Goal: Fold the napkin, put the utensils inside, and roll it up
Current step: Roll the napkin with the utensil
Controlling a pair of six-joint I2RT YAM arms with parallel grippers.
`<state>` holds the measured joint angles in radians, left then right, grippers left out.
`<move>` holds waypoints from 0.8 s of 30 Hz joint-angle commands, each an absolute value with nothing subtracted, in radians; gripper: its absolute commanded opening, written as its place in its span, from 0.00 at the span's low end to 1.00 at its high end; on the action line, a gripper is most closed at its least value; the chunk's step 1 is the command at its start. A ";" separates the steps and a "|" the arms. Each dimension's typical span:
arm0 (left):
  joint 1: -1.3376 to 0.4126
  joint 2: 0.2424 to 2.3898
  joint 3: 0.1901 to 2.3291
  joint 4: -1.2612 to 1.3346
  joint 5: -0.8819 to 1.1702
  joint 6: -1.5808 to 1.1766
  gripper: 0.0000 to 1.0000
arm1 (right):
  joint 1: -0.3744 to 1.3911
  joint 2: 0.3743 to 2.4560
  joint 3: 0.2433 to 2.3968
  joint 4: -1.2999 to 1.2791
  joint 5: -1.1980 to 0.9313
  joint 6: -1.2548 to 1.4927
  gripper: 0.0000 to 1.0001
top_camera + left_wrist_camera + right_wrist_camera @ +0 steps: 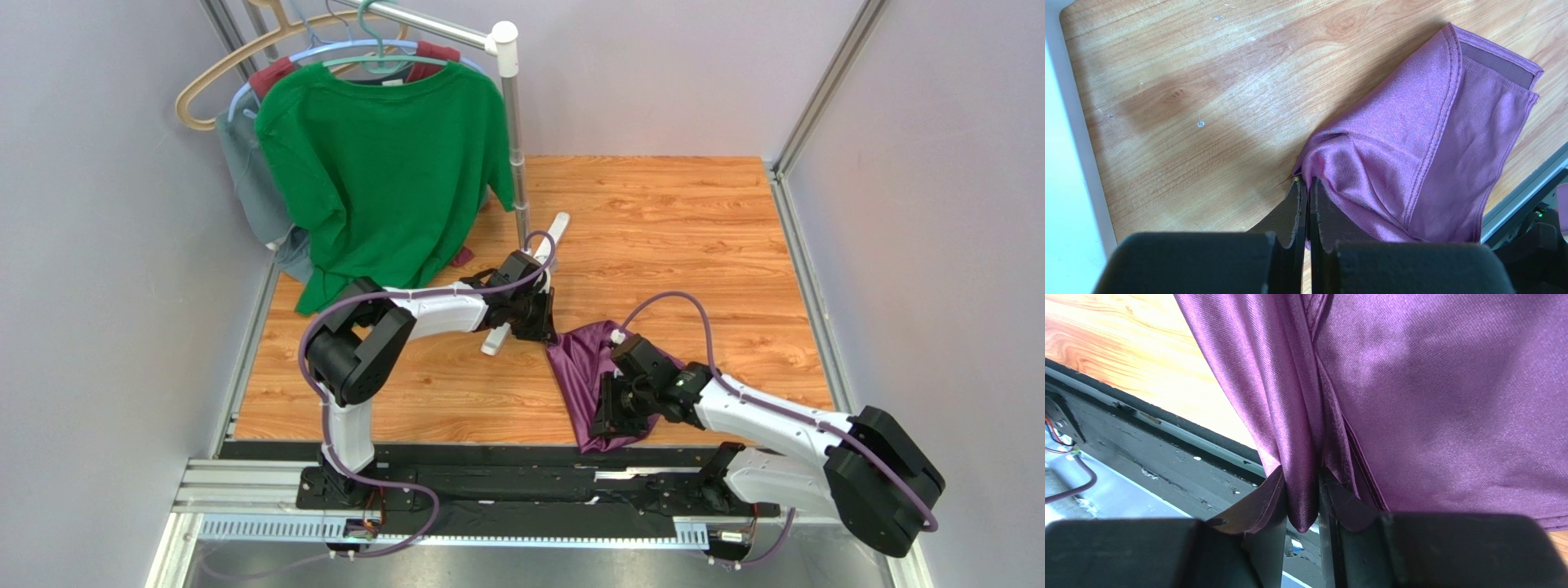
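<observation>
The dark purple napkin lies crumpled on the wooden table near its front edge, between my two grippers. My left gripper is at the napkin's far left corner, and in the left wrist view the left gripper is shut, pinching that corner of the napkin. My right gripper is at the near edge of the cloth. In the right wrist view the right gripper has a bunched fold of the napkin filling the gap between its fingers. The utensils are out of view.
A green T-shirt hangs with other garments from a rack at the back left; the rack's pole and white foot stand just behind my left gripper. A black rail runs along the table's front edge. Walls close in both sides.
</observation>
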<state>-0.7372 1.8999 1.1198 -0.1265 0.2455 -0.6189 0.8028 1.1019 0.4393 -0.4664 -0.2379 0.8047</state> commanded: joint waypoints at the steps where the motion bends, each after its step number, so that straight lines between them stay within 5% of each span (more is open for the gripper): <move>1: -0.730 1.891 1.126 -0.169 0.215 -0.584 0.00 | 0.810 1.066 0.462 -0.472 -0.268 0.848 0.24; 7: -0.730 1.887 1.112 -0.158 0.212 -0.589 0.00 | 0.808 1.051 0.425 -0.398 -0.328 0.899 0.18; 8: -0.730 1.887 1.112 -0.156 0.210 -0.591 0.00 | 0.808 1.054 0.410 -0.368 -0.345 0.910 0.07; 10: -0.730 1.888 1.109 -0.155 0.210 -0.591 0.00 | 0.805 1.081 0.374 -0.298 -0.379 0.933 0.00; 21: -0.730 1.893 1.106 -0.144 0.202 -0.607 0.00 | 0.781 1.261 0.344 -0.215 -0.466 0.882 0.00; 24: -0.730 1.893 1.108 -0.146 0.201 -0.606 0.00 | 0.781 1.259 0.357 -0.230 -0.472 0.873 0.09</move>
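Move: The near end of the napkin's bunched left edge already lies between my right hand's half-open fingers, its fold about 1 cm below the hand point. The napkin's middle is some 9 cm ahead of that hand and 2 cm to its right; the table's front edge is about 3 cm behind. My left hand grips the far-left corner, and from there the near end lies roughly 19 cm back and 8 cm to the right. I shut my right fingers on the fold at the napkin's near end, lifting about 1 cm as they close, then sink past my starting height. Meanwhile I carry it roughly 3.5 cm left and slightly back, tilting the wrist some 15 degrees so the fingers swing out to the left. My left hand stays still, keeping its pinch on the far corner. ##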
